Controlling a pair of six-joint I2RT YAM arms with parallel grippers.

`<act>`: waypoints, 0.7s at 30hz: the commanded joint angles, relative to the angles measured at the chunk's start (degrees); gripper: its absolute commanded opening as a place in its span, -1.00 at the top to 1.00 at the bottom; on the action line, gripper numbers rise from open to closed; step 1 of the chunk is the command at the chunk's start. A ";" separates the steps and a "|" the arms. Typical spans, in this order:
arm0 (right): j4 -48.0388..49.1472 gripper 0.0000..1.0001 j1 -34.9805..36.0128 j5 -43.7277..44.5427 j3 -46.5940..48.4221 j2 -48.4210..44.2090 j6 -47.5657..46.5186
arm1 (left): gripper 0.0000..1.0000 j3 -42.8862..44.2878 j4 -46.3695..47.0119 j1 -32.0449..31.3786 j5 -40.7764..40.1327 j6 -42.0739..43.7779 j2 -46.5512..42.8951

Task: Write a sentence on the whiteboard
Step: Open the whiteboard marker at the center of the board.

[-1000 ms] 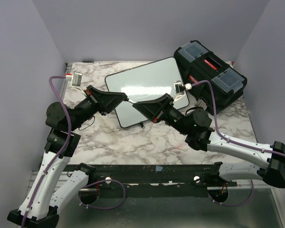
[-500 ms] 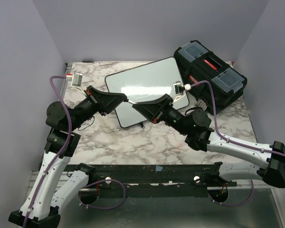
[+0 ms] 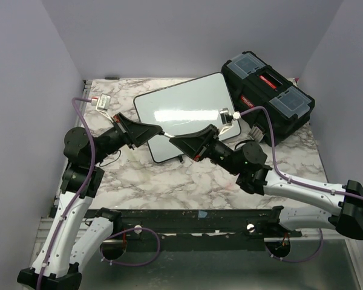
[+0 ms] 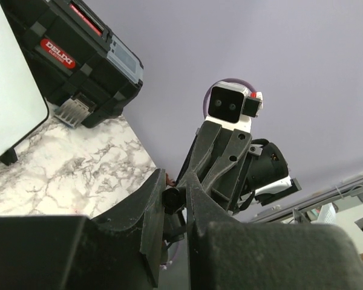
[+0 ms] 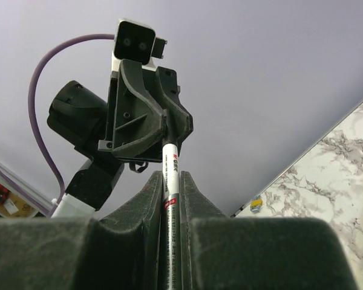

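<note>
The whiteboard [image 3: 184, 109] lies tilted at the table's back centre, its face plain white; the sentence is not in view. Above the board's near-left corner my two grippers meet tip to tip on one marker [image 3: 167, 133]. In the right wrist view, my right gripper [image 5: 170, 184] is shut on the marker's white barrel [image 5: 170, 166]. My left gripper [image 4: 174, 194] is shut on its black cap end [image 4: 171, 199]. In the right wrist view the left gripper [image 5: 168, 134] shows just beyond my own fingers. The whiteboard's edge [image 4: 9, 103] shows at the left of the left wrist view.
A black toolbox [image 3: 267, 96] with a red label stands at the back right, against the whiteboard's right end; the left wrist view shows the toolbox [image 4: 78, 51] too. The marbled table top [image 3: 169, 175] stretches between the board and the arms' bases. Purple walls close in three sides.
Both grippers, still joined on the marker, have shifted slightly toward the near edge. The left arm's upper part has swung a little to the right.
</note>
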 commanded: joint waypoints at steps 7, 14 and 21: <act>5.96 0.99 0.48 -0.39 -2.11 -7.01 -1.28 | 0.94 -3.37 -1.11 6.41 -15.15 0.10 -0.32; 3.15 0.98 0.47 1.22 -3.20 -9.52 -2.43 | 0.95 -2.54 -5.37 8.70 -15.98 3.09 -0.25; -5.71 0.98 0.50 4.59 -2.79 -12.93 -5.37 | 0.95 -2.93 -18.84 9.70 -27.31 13.27 0.40</act>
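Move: From the left fingers, shut on the marker's cap, the marker's barrel lies about 5 cm to the right, 3 cm back and 2 cm lower, while the whiteboard's middle is some 25 cm ahead, 10 cm right and 35 cm below. The right hand grips the barrel; from it the cap is roughly 5 cm left, 3 cm ahead and 2 cm up, the whiteboard's middle 29 cm ahead, 5 cm right and 35 cm below, and the black toolbox 30 cm ahead, 37 cm right and 25 cm below. Pulling apart in mid-air above the table, the two hands draw the cap off the marker with both grips kept shut. The left carries the cap quickly forward and left about 7 cm each way, sinking some 6 cm and turning roughly 25 degrees counter-clockwise; the right takes the barrel about 5 cm right, rising nearly as much and easing back slightly. ##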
